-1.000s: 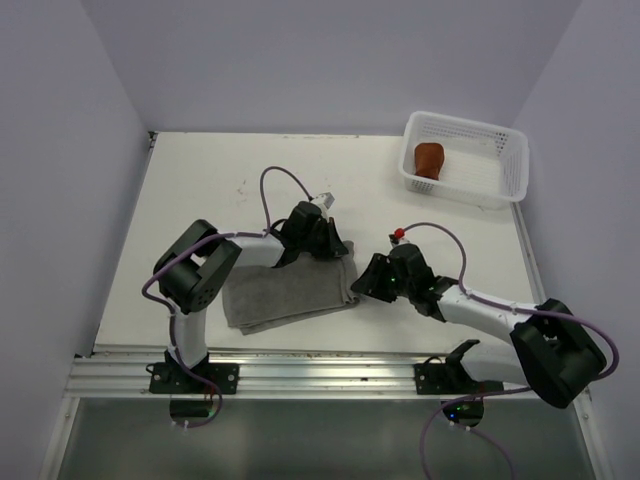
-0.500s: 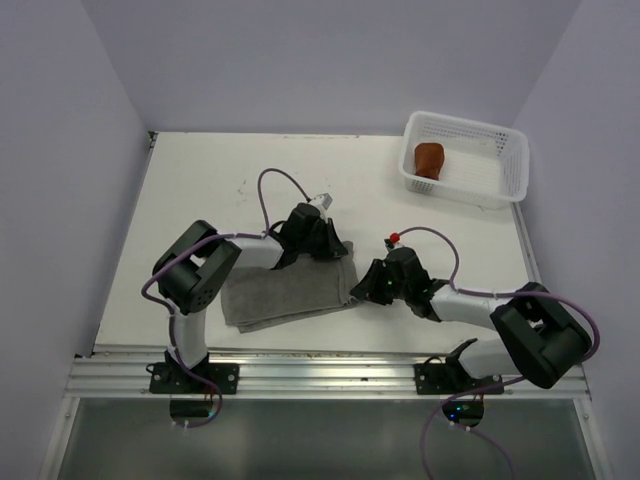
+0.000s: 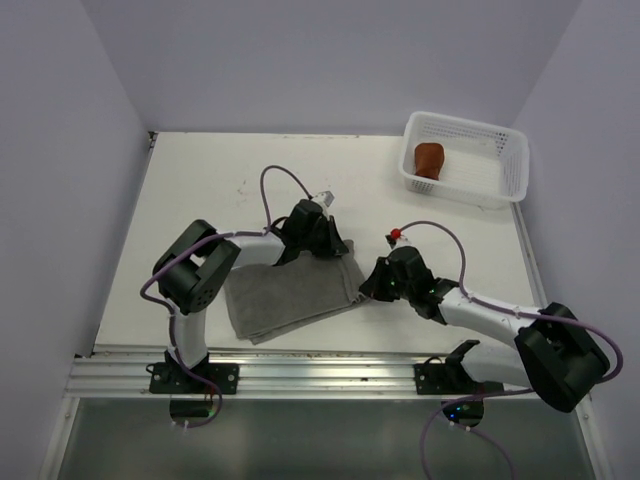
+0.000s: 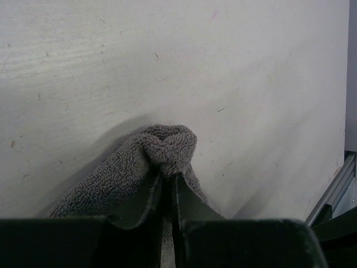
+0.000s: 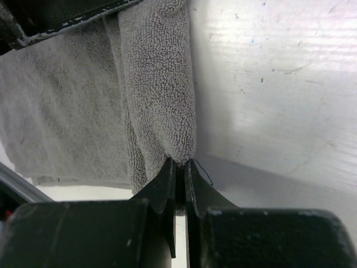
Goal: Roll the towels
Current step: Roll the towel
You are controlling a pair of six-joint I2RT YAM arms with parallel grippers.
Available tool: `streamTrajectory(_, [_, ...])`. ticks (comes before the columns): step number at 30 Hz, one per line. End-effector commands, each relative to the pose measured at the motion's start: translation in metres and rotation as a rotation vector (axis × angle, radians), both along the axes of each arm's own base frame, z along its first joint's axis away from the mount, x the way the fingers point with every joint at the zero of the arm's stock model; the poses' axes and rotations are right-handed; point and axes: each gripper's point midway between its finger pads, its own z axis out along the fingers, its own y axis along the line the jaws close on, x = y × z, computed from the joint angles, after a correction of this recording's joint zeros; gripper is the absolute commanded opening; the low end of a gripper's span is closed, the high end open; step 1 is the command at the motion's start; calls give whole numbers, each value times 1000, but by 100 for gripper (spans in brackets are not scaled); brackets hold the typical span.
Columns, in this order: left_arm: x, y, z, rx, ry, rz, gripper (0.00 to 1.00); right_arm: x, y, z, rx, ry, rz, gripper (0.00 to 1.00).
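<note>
The grey towel (image 3: 285,298) lies folded flat on the white table between the two arms. My left gripper (image 3: 330,247) is shut on its far right corner, and the pinched cloth (image 4: 167,146) bunches above the fingertips. My right gripper (image 3: 366,290) is shut on the near right corner, where the towel's edge (image 5: 162,84) runs up from the jaws. The rust-brown towel (image 3: 429,158) sits rolled in the white mesh basket (image 3: 510,170) at the back right.
A metal rail (image 3: 320,368) runs along the table's near edge, with both arm bases bolted to it. Purple cables (image 3: 285,180) loop over the arms. Grey walls close in the table at the left, back and right.
My right gripper has closed on the grey towel's near right corner. The towel's near edge has shifted and spread slightly toward the rail. The left gripper keeps its hold.
</note>
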Motion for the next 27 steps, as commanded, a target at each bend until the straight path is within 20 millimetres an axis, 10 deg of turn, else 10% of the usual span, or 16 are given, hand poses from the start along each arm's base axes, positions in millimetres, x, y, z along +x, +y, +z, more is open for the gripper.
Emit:
streamTrajectory(1, [14, -1, 20, 11, -30, 16, 8, 8, -26, 9, -192, -84, 5, 0])
streamTrajectory(11, [25, -21, 83, -91, -101, -23, 31, 6, -30, 23, -463, -202, 74, 0])
streamTrajectory(27, [16, -20, 110, -147, -85, -25, 33, 2, -13, 36, -722, -328, 162, 0])
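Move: The left hand still has the far end of the grey towel's rolled edge between its fingertips; the near end lies about 11 cm back and 5 cm right of that hand. The right hand already grips this near end, with the far end some 11 cm ahead and 5 cm to its left. The towel's flat part centres roughly 19 cm left and 2 cm back of the right hand, about 2 cm below it. The left fingers open partway and come free of the far end, the hand first easing a couple of centimetres forward and right and then climbing, about 7 cm up in all. Meanwhile the right hand keeps its pinch on the near end, draws it roughly 2 cm up and slightly to the right, and rolls its wrist nearly 40 degrees so the fingers swing from pointing leftward to steeply down and forward. ##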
